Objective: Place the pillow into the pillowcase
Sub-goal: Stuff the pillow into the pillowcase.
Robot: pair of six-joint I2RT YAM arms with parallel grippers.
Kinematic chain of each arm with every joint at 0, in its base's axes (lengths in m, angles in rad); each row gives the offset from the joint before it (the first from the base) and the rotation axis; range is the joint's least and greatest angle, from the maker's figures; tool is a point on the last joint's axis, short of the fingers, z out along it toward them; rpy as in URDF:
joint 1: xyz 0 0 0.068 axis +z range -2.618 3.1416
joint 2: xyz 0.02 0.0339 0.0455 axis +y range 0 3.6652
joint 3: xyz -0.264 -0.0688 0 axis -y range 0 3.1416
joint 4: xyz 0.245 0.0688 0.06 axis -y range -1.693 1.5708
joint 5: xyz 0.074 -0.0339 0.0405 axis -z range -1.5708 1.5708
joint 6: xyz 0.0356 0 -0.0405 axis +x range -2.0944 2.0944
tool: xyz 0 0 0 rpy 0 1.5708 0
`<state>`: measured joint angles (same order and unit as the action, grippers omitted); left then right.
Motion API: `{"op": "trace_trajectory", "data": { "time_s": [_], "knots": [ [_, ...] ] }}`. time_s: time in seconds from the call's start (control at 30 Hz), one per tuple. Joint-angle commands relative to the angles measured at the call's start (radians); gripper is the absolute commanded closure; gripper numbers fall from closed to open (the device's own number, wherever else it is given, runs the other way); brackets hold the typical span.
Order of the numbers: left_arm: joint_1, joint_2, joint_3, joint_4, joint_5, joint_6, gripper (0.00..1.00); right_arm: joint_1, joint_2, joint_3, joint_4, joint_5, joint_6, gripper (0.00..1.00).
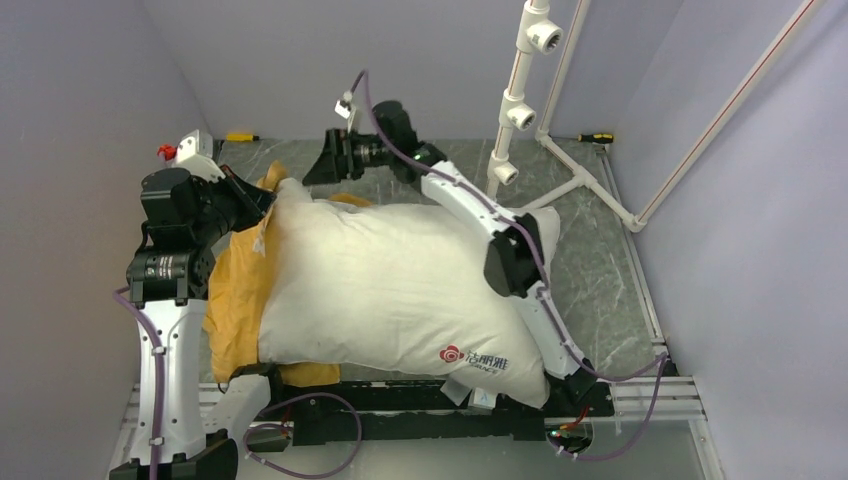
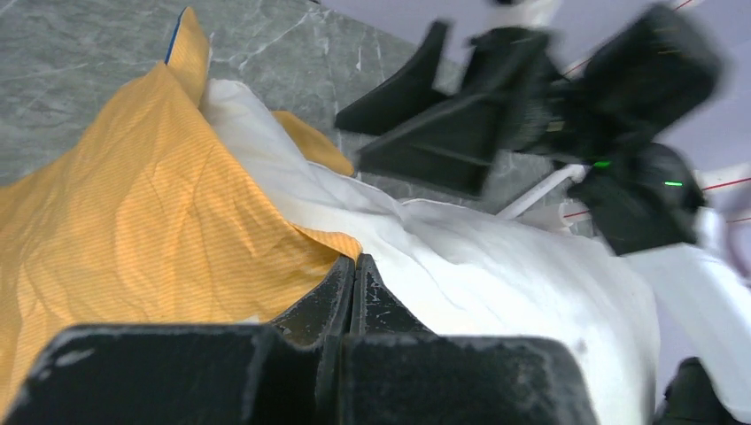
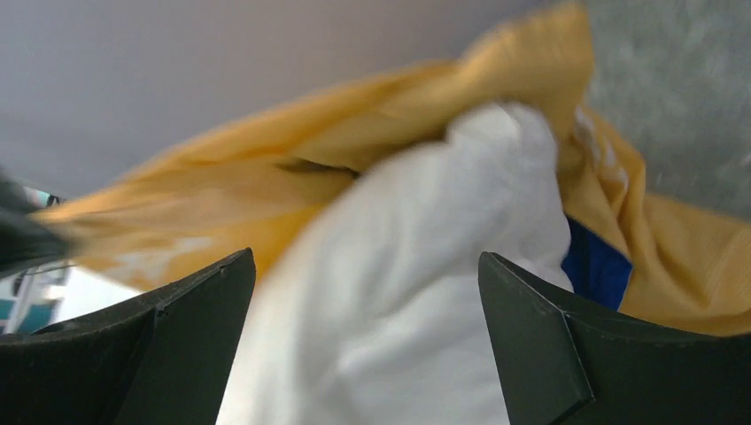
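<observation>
The plump white pillow (image 1: 400, 290) lies across the middle of the table, its red logo (image 1: 451, 354) toward the near edge. Its left side sits partly inside the orange-yellow pillowcase (image 1: 235, 290), which bunches at the left. My left gripper (image 1: 262, 203) is at the case's upper opening. In the left wrist view its jaws (image 2: 354, 262) are shut, with the orange hem (image 2: 328, 241) running into their tips. My right gripper (image 1: 322, 160) hovers open over the pillow's far corner (image 3: 398, 292). Its fingers (image 3: 531, 310) stand wide apart, holding nothing. A strip of blue fabric (image 3: 595, 266) shows beside that corner.
A white pipe frame (image 1: 520, 110) stands at the back right. Two yellow-handled screwdrivers (image 1: 240, 136) (image 1: 597, 138) lie along the back wall. Pale purple walls close in the left, right and back. My right arm (image 1: 510, 250) lies across the pillow's right end.
</observation>
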<state>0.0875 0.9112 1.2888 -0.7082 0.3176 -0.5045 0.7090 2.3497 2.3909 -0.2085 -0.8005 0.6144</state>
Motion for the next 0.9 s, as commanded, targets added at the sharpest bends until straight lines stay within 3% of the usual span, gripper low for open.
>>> {"op": "trace_trajectory", "data": {
  "time_s": [0.0, 0.13, 0.2, 0.27, 0.37, 0.4, 0.57, 0.7, 0.87],
  "knots": [
    [-0.004, -0.01, 0.02, -0.017, -0.037, 0.033, 1.0, 0.026, 0.168, 0.014, 0.068, -0.112, 0.171, 0.0],
    [-0.004, 0.0, 0.024, -0.029, -0.051, 0.043, 1.0, 0.077, 0.191, -0.051, 0.189, -0.261, 0.271, 0.02],
    [-0.003, 0.007, 0.024, -0.034, -0.065, 0.044, 1.0, 0.101, 0.135, -0.157, 0.314, -0.296, 0.324, 0.1],
    [-0.004, 0.014, 0.03, -0.041, -0.088, 0.056, 1.0, 0.105, 0.058, -0.271, 0.433, -0.306, 0.372, 0.34],
    [-0.003, 0.025, 0.036, -0.059, -0.169, 0.068, 1.0, 0.081, -0.049, -0.41, 0.531, -0.308, 0.425, 0.94],
    [-0.003, 0.029, 0.037, -0.064, -0.203, 0.069, 1.0, 0.071, -0.094, -0.443, 0.5, -0.299, 0.394, 1.0],
    [-0.003, 0.049, 0.047, -0.048, -0.316, 0.052, 1.0, 0.053, -0.275, -0.468, 0.134, -0.263, 0.016, 1.0],
    [-0.004, 0.044, 0.044, 0.037, -0.364, 0.036, 1.0, 0.068, -0.343, -0.501, 0.016, -0.274, -0.108, 1.0],
    [-0.003, 0.063, 0.058, 0.145, -0.278, 0.028, 1.0, 0.146, -0.316, -0.426, -0.118, -0.322, -0.233, 1.0]
  ]
}}
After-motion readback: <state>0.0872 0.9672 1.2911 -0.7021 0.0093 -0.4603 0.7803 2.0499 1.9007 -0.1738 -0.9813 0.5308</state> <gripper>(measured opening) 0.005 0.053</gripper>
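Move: The right hand, fingers open and pointing left, hovers over the pillow's far left corner, which lies about 14 cm below, 4 cm back and 3 cm left. The pillowcase edge, already pinched by the left hand, is roughly 9 cm back and 6 cm left of the right hand, about level. A far flap of the case lies level with it, some 6 cm right and 20 cm lower. From the left hand, that corner is about 6 cm ahead, 4 cm right and 15 cm below. Right hand plunges some 15 cm, pinches the pillow, lifts back and right; left draws the held pillowcase leftward. ##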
